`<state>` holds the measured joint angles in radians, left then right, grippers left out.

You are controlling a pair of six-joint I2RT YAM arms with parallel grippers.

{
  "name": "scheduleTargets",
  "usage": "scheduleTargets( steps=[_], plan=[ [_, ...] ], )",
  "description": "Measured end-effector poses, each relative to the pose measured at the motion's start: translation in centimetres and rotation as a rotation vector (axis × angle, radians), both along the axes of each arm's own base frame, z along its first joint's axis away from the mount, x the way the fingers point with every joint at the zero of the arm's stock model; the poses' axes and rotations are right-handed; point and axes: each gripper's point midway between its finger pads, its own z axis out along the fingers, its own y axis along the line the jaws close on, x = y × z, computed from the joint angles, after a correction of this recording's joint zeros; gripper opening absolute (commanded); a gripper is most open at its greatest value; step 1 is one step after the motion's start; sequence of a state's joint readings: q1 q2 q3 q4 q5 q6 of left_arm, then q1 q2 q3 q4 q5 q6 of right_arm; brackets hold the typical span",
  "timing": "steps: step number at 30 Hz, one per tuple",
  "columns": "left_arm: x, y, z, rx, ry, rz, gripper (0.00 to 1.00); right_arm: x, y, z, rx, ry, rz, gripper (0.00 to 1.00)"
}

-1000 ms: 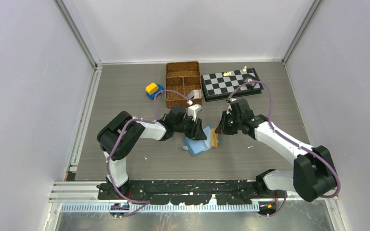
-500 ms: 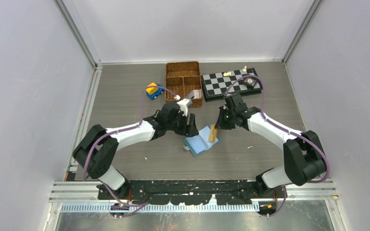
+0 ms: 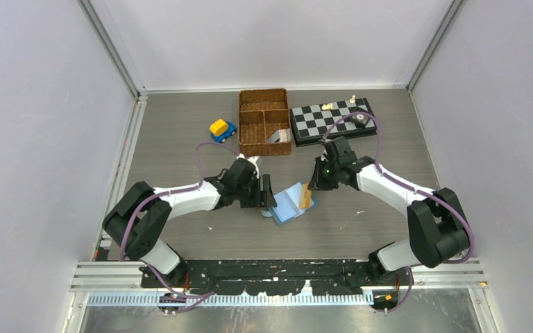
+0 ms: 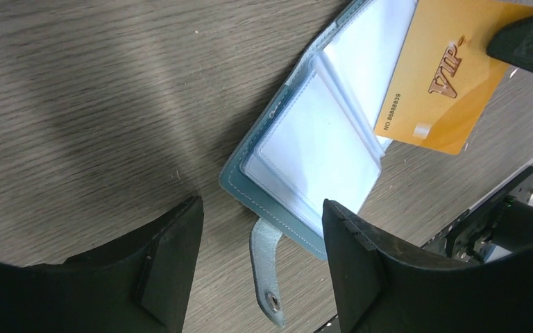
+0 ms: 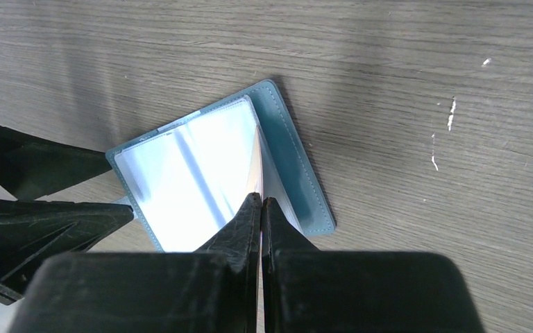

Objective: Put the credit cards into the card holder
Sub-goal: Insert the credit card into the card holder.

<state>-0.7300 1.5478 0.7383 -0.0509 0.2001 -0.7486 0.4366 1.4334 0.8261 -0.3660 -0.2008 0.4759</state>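
The teal card holder (image 3: 288, 206) lies open on the table, pale blue pockets up, with its snap tab (image 4: 269, 272) lying flat on the wood. My right gripper (image 3: 311, 187) is shut on an orange-gold credit card (image 4: 445, 82) marked VIP, held tilted over the holder's right half. In the right wrist view that card (image 5: 257, 156) is edge-on, its far edge down among the pocket leaves of the holder (image 5: 293, 163). My left gripper (image 4: 260, 223) stands open just left of the holder, straddling the tab and gripping nothing. Grey cards (image 3: 276, 136) lean in the basket.
A brown wicker divided basket (image 3: 253, 119) stands behind the holder, with a folded chessboard (image 3: 330, 121) and a few pieces to its right. A blue and yellow toy car (image 3: 221, 129) sits left of the basket.
My left gripper has opened and drawn back to the left off the holder, its arm stretched lower. The right gripper, still shut on the gold card, has shifted slightly.
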Motion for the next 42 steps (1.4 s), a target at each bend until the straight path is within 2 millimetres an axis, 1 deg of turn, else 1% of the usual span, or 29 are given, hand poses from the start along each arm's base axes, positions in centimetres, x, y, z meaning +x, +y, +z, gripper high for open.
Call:
scheduleTargets(
  steps=[2,4,7,11,14,16,17,18,20,24,27,33,36,42],
  plan=[
    [0.0,-0.1,0.0,-0.012,0.009,0.017,0.65,0.0,0.0,0.0,0.002,0.000,0.002,0.00],
    [0.1,-0.3,0.0,-0.034,0.011,0.034,0.63,0.0,0.1,0.0,0.003,-0.001,0.004,0.01],
    [0.3,-0.7,0.0,-0.069,0.012,0.058,0.55,0.0,0.2,0.1,0.009,-0.001,0.008,0.00],
    [0.8,-1.3,-0.3,-0.101,0.015,0.079,0.42,-0.3,0.5,0.0,0.026,0.004,0.021,0.01],
    [1.3,-1.5,-0.6,-0.110,0.013,0.097,0.33,-0.9,0.7,-0.3,0.041,0.022,0.035,0.01],
    [1.7,-1.5,-0.9,-0.116,0.011,0.105,0.21,-1.4,0.7,-0.7,0.049,0.038,0.043,0.00],
    [2.0,-1.5,-1.0,-0.119,0.008,0.107,0.19,-1.7,0.7,-0.9,0.054,0.046,0.047,0.01],
    [2.2,-1.4,-1.1,-0.120,0.007,0.108,0.14,-1.9,0.7,-1.0,0.058,0.054,0.048,0.01],
    [2.4,-1.5,-1.3,-0.128,0.005,0.100,0.09,-2.4,0.6,-1.1,0.064,0.063,0.044,0.00],
    [2.6,-1.4,-1.3,-0.137,-0.006,0.065,0.04,-2.7,0.7,-0.4,0.094,0.059,0.011,0.01],
    [2.7,-1.2,-1.3,-0.135,-0.023,0.032,0.01,-2.6,1.0,0.3,0.133,0.034,-0.015,0.00],
    [2.9,-1.1,-1.3,-0.133,-0.047,-0.028,0.00,-2.5,1.8,0.7,0.208,0.032,-0.044,0.00],
    [2.8,-1.2,-1.3,-0.131,-0.058,-0.053,0.00,-2.1,2.4,1.0,0.238,0.024,-0.047,0.00],
    [2.8,-1.3,-1.3,-0.127,-0.069,-0.077,0.00,-1.6,3.0,0.2,0.263,0.042,-0.058,0.00]
  ],
)
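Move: The card holder lies open and skewed under the hands: its middle is about 9 cm right of the left hand, 1 cm ahead and 3 cm below, its left edge only some 3 cm to the right. Its strap lies 3 cm back of that hand, and the gold card is 13 cm right and 3 cm ahead. From the right hand, which already pinches the gold card, the holder's middle is about 6 cm left, 5 cm back and 5 cm below. The left hand, open at first, eases a little right, goes forward about 3 cm and sinks slightly, shuts its fingers on the holder's left edge near the far corner, and keeps that pinch. Meanwhile the right hand keeps hold of the gold card, draws back about 2.5 cm with a small dip, rises again, then shifts left and slightly forward over the holder's pages, tilting some 15 degrees so its fingertips swing left, with a last slight sink. ##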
